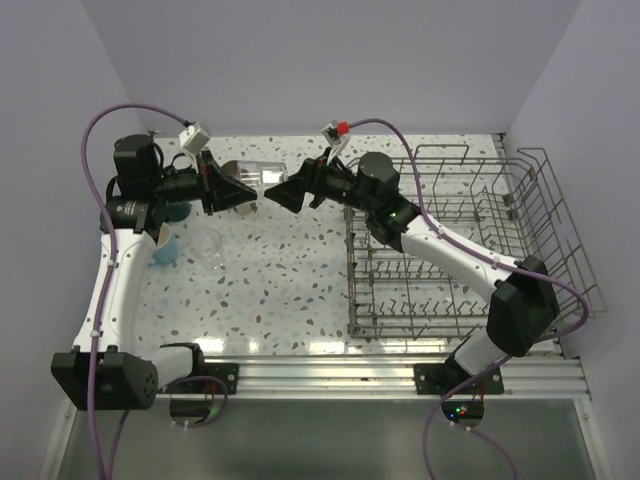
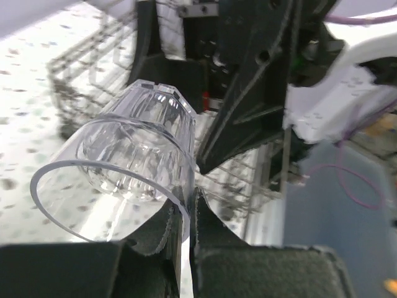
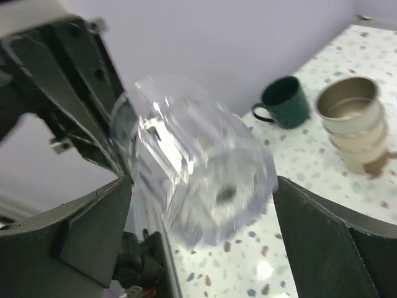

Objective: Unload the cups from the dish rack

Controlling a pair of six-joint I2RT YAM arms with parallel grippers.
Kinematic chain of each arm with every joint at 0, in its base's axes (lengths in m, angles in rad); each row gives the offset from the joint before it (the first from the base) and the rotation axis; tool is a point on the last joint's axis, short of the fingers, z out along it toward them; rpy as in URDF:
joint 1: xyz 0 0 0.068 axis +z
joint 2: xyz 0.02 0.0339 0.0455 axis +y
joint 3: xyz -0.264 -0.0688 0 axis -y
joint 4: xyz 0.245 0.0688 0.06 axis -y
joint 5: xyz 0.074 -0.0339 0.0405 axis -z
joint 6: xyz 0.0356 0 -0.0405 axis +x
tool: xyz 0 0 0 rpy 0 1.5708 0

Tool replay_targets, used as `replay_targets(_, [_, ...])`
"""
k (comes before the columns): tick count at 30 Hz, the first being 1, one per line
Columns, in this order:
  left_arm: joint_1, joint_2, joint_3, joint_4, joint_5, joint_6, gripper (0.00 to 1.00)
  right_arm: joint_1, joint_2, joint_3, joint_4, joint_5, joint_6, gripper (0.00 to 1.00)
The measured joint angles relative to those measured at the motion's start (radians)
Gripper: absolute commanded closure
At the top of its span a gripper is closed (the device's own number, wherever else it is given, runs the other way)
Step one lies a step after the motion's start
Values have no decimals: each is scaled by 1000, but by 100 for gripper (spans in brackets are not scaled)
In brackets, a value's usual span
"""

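Observation:
A clear glass tumbler [image 1: 256, 172] hangs on its side above the table between the two arms. My left gripper [image 2: 185, 208] is shut on its rim [image 2: 177, 205], one finger inside and one outside. In the right wrist view the tumbler [image 3: 198, 161] is blurred, its base toward the camera. My right gripper [image 3: 203, 186] stands open around it, with its fingers [image 3: 329, 230] wide on either side. In the top view the right gripper [image 1: 272, 192] faces the left gripper [image 1: 246, 190]. The grey wire dish rack [image 1: 520, 215] stands at the right.
A dark teal mug [image 3: 284, 102] and stacked metallic tumblers [image 3: 353, 124] stand on the speckled table. A light blue mug [image 1: 165, 250] and another clear tumbler [image 1: 210, 246] sit near the left arm. Walls close the back and both sides.

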Motion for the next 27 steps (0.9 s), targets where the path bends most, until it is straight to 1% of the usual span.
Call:
replay_targets(1, [-2, 11, 42, -90, -56, 80, 100, 0, 0, 0, -28, 21, -17, 2])
replay_targets(2, [-3, 19, 75, -161, -146, 164, 100, -1, -1, 0, -51, 28, -27, 2])
replay_targets(4, [2, 28, 105, -264, -323, 300, 100, 2, -8, 0, -114, 61, -64, 2])
replay_targets(8, [7, 44, 105, -468, -666, 552, 100, 6, -39, 0, -214, 113, -135, 2])
replay_targets(11, [7, 68, 105, -594, -850, 696, 100, 6, -69, 0, -258, 135, -175, 2])
replay_targets(14, [7, 95, 105, -691, -960, 786, 100, 6, -86, 2, -287, 153, -204, 2])
replay_targets(18, [7, 117, 105, -784, -1063, 870, 100, 6, -87, 6, -316, 168, -228, 2])
replay_targets(23, [-2, 126, 104, -842, -1118, 919, 100, 6, -87, 6, -349, 180, -248, 2])
replay_targets(27, [-62, 159, 59, -834, -1152, 919, 100, 6, -87, 6, -362, 193, -256, 2])
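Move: Some 4 cm ahead of the left hand, 16 cm to its left and 30 cm below stands the clear glass that the held glass is being taken to. From the left hand, the blue mug is about 6 cm ahead and 29 cm left, the green mug 19 cm ahead and 27 cm left, the cream cup stack 21 cm ahead and 8 cm left. The standing glass lies 2 cm ahead of the right hand, 27 cm left, similarly far below. Swinging down about 19 cm and left some 16 cm, the left hand carries the glass, still pinched by its rim, from the right gripper towards the standing glass, bowing forward about 5 cm and back on the way. Its wrist rolls some 70 degrees, bringing the fingers from pointing right to pointing down. The right hand, already wide open, backs off down and right. ##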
